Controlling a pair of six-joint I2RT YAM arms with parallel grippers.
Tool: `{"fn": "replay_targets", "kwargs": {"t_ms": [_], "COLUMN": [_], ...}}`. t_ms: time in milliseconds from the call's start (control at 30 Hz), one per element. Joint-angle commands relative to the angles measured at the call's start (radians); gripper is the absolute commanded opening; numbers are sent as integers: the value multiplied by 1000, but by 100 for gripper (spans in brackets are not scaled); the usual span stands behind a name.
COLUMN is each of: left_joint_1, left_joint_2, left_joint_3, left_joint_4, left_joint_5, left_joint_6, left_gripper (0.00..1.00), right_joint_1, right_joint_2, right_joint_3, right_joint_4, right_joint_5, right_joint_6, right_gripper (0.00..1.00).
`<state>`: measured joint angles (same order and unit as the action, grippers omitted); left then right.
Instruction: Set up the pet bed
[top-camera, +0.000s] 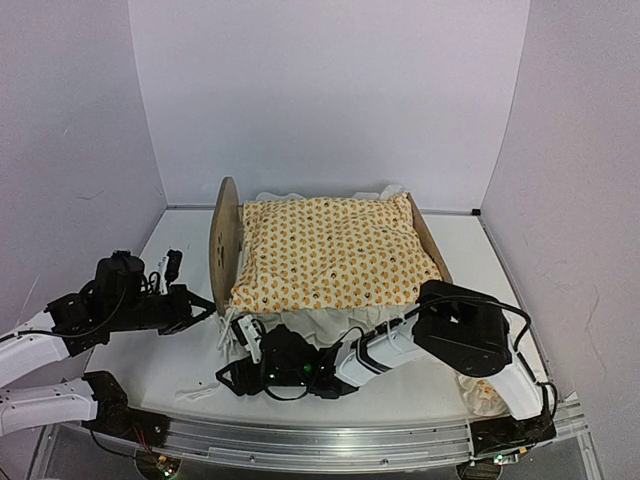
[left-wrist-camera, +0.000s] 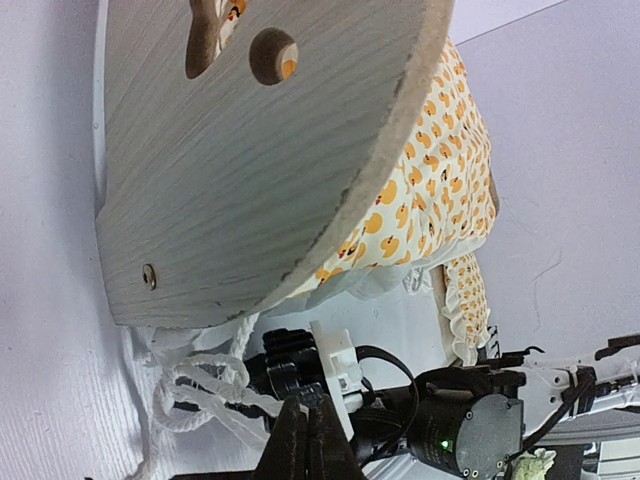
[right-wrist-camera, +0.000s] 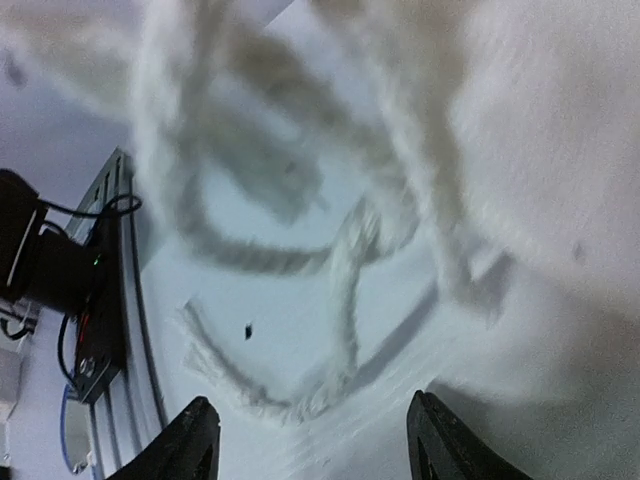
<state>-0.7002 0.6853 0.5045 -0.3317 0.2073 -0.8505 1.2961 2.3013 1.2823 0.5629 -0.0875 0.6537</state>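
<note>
The pet bed stands mid-table, with its left end board upright and its right end board behind the bedding. An orange-patterned quilt covers the bed and hides the mattress. In the left wrist view the wooden end board with its cutouts fills the top. White cords trail from the quilt's near left corner onto the table. My left gripper is shut with nothing seen in it, its tip beside the cords. My right gripper is open low over the cords, holding nothing.
A small ruffled pillow lies at the near right under the right arm and shows as a ruffled strip in the left wrist view. The metal rail runs along the near edge. White walls enclose the table.
</note>
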Motion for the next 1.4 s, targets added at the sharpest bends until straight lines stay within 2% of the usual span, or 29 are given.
{"fn": "replay_targets", "kwargs": {"t_ms": [0, 67, 133, 233, 300, 367, 500, 700, 767, 900, 1033, 1100, 1233, 1367], "left_joint_1": [-1, -2, -1, -1, -1, -1, -1, -1, -1, -1, -1, -1, -1, -1], "left_joint_2": [-28, -35, -44, -57, -67, -77, -65, -36, -25, 11, 51, 68, 88, 42], "left_joint_3": [67, 78, 87, 107, 145, 183, 250, 330, 354, 405, 397, 388, 388, 337], "left_joint_4": [24, 17, 13, 11, 13, 32, 72, 170, 203, 236, 378, 426, 437, 434], "left_joint_5": [25, 32, 39, 51, 65, 90, 152, 38, -29, -357, -466, -525, -645, -798], "left_joint_6": [49, 68, 82, 114, 157, 217, 359, 501, 540, 562, 600, 618, 612, 616], "left_gripper": [0, 0, 0, 0, 0, 0, 0, 0, 0, 0, 0, 0, 0, 0], "right_joint_1": [6, 20, 23, 28, 28, 28, 28, 18, 14, 6, 5, 3, 2, -13], "right_joint_2": [66, 85, 109, 122, 95, 86, 87, 69, 69, 68, 63, 58, 49, 30], "right_joint_3": [78, 64, 61, 60, 19, 0, -8, -23, -14, 13, 20, 32, 54, 22], "right_joint_4": [62, 117, 191, 225, 231, 240, 242, 226, 202, 127, 80, 29, -90, -179], "right_joint_5": [214, 300, 323, 367, 390, 386, 351, 293, 260, 210, 176, 187, 222, 297], "right_joint_6": [-45, -47, -57, -52, -40, -45, -59, -79, -92, -140, -188, -202, -221, -181], "right_gripper": [64, 62, 59, 41, 33, 20, 1, 0, 5, 8, 6, 0, 0, 0]}}
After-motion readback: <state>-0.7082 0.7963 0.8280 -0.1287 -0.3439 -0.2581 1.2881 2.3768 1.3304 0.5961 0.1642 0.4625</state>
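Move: The hanging tie cord at the bed's near left corner is what the right hand goes for: about 4 cm ahead of its open fingers, neither left nor right, at roughly their height. The end board's near foot stands some 10 cm ahead of that hand, and a loose cord end lies about 5 cm left and 4 cm back on the table. The left hand, already shut on another part of the cord, has the hanging strand some 15 cm straight below it. The hanging cord is met by the right hand, which eases forward about 5 cm, swings a little clockwise with its tips lifting, and shuts from two-thirds open to pinch the strand low beside the corner. Meanwhile the left, keeping its grip on the cord, rises some 17 cm, then carries it forward and somewhat left outside the end board as the wrist tips up. ##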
